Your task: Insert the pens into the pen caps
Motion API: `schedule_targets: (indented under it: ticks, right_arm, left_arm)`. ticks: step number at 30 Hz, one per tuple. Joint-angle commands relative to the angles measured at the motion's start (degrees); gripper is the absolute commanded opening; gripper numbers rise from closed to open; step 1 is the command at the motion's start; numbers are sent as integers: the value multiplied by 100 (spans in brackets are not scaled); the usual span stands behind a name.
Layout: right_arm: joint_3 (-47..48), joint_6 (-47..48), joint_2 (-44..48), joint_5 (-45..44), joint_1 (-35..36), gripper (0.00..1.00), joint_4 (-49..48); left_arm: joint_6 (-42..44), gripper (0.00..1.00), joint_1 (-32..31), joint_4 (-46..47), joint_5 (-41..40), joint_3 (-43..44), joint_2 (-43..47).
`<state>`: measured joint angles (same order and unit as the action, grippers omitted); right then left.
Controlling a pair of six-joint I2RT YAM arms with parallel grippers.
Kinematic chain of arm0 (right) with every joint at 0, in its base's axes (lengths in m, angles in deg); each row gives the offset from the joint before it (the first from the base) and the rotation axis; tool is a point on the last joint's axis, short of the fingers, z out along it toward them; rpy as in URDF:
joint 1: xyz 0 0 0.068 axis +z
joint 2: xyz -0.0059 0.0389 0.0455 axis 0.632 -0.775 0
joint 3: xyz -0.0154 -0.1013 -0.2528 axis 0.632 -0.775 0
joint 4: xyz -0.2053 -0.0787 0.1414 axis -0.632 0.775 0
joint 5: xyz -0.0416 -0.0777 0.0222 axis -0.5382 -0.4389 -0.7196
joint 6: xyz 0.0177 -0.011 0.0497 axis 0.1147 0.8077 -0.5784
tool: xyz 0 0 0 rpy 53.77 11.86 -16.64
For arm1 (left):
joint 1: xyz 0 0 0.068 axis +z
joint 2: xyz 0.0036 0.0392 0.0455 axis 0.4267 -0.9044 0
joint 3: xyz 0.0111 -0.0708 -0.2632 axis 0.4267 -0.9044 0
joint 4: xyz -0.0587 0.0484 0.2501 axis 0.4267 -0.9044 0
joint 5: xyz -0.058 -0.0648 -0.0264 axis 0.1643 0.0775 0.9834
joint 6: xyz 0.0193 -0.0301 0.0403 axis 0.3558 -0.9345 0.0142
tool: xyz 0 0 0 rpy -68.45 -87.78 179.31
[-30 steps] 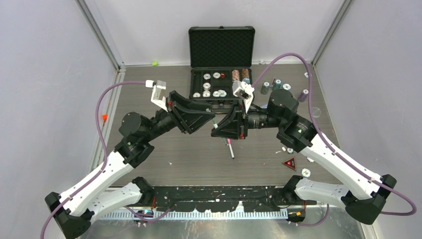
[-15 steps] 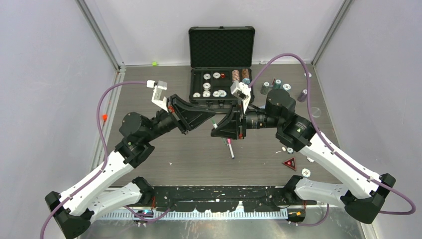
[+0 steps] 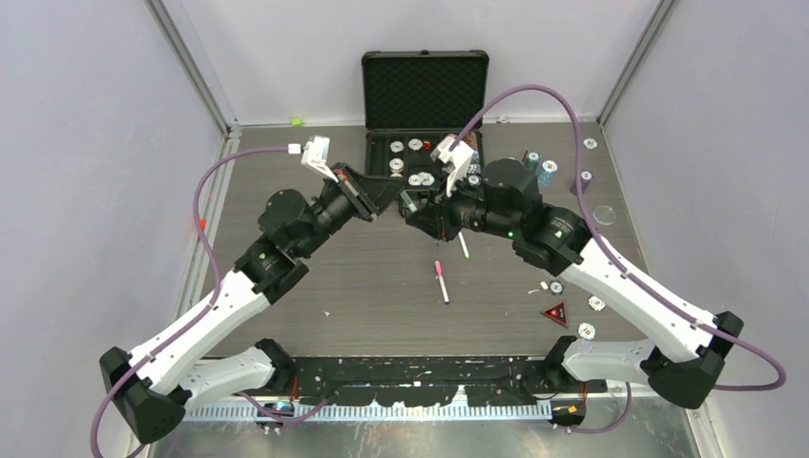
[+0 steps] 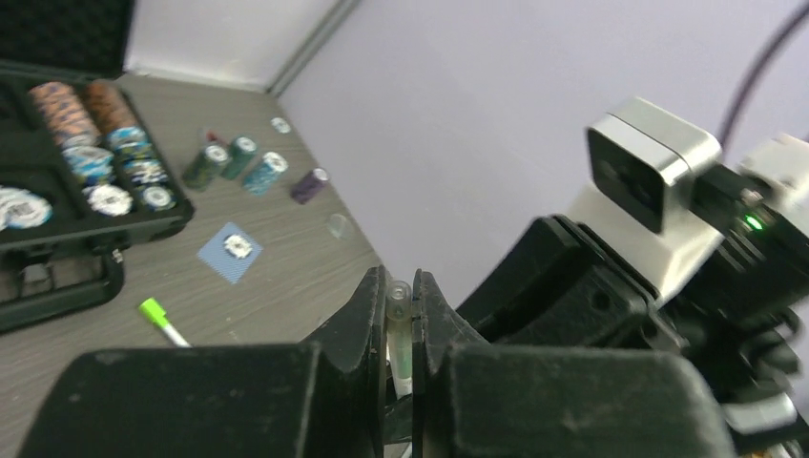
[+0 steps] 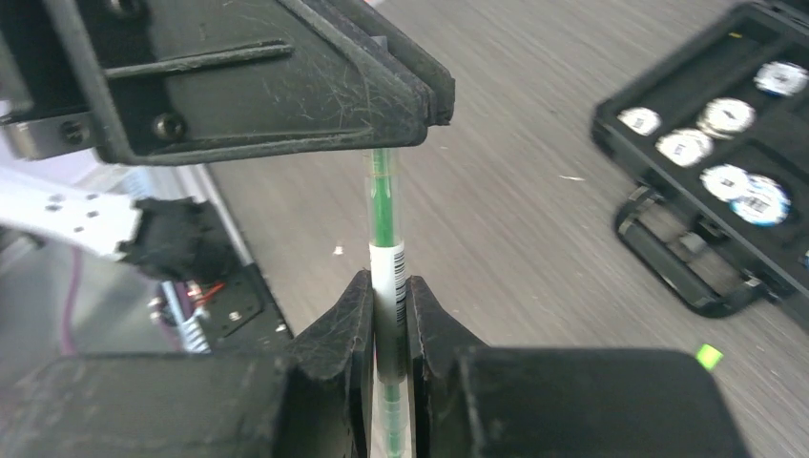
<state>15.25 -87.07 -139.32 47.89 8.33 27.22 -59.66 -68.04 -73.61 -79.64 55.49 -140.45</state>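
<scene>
Both grippers meet in the air over the table's middle, just in front of the case. My right gripper [image 5: 386,279] [image 3: 414,215] is shut on a white-barrelled pen [image 5: 387,260] with a barcode. The pen's green front end reaches across to my left gripper [image 4: 399,286] [image 3: 397,198]. That gripper is shut on a pale translucent pen cap [image 4: 399,307] that sits over the green end. Two more pens lie on the table: one with a pink end [image 3: 441,282] and a white one [image 3: 464,247] whose green tip [image 4: 153,310] shows in the left wrist view.
An open black case [image 3: 425,72] with poker chips stands at the back. Chip stacks [image 3: 534,162] and loose chips lie at the back right, and a red triangular token [image 3: 554,313] at the front right. A blue card [image 4: 230,252] lies beside the case.
Both arms have come down and swung back toward the case, still tip to tip. My left gripper has closed on the cap. The white pen on the table is now uncovered.
</scene>
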Motion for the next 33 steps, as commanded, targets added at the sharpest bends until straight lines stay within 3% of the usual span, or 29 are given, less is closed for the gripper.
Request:
schedule_targets:
  ticks: [1, 6, 9, 11, 14, 15, 20, 28, 33]
  right_arm:
    - [633, 87, -177, -1957, -112, 0, -802]
    - [358, 2, -258, -1896, -114, 0, -811]
    - [33, -89, -179, -1877, -113, 0, -843]
    - [-210, -177, -119, -1877, -115, 0, -808]
    - [-713, -376, 37, -1883, -112, 0, -806]
    - [-857, -449, 116, -1883, -113, 0, -815]
    - [-1599, -801, 467, -1963, -112, 0, -788]
    - [-2194, -1502, 471, -2635, -113, 0, -45]
    - [-2460, -1879, -165, -2956, -291, 0, 366]
  left_arm:
    - [-318, 0, -90, -1670, -318, 297, -359]
    - [-310, 0, -90, -1622, -287, 327, -546]
    - [-266, 6, -90, -1598, -457, 232, -465]
    - [-188, 20, -90, -1659, -641, 158, -352]
    - [38, 56, -81, -1830, -942, 79, -123]
    - [112, 64, -81, -1933, -1053, 74, -47]
    - [587, 91, -81, -2573, -1576, 56, 390]
    - [1160, 96, -81, -3787, -2578, -199, 1037]
    - [1080, 96, -81, -4280, -2717, -568, 1440]
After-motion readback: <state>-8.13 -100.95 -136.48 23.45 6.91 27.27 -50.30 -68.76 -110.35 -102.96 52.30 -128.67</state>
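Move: The left fingers are already shut around the clear cap at the top of the near-upright green pen. The right hand grips that pen's body, with the cap about 6 cm above it and 2 cm to its left. On the table, some 33 cm below the right hand, the pink marker lies about 3 cm ahead and 6 cm right, the green marker about 13 cm ahead and 11 cm right, and the case handle roughly 22 cm ahead and 2 cm right. Still pinching the cap, the left fingers travel with the pen-holding right hand some 3 cm forward and 4 cm down, then open wide and let go, and the left hand backs off about 10 cm left while sinking further. The right keeps its grip, sinking some 17 cm in all and drifting 7–8 cm right towards the table between the two markers, turning clockwise about 30 degrees and tipping down. ##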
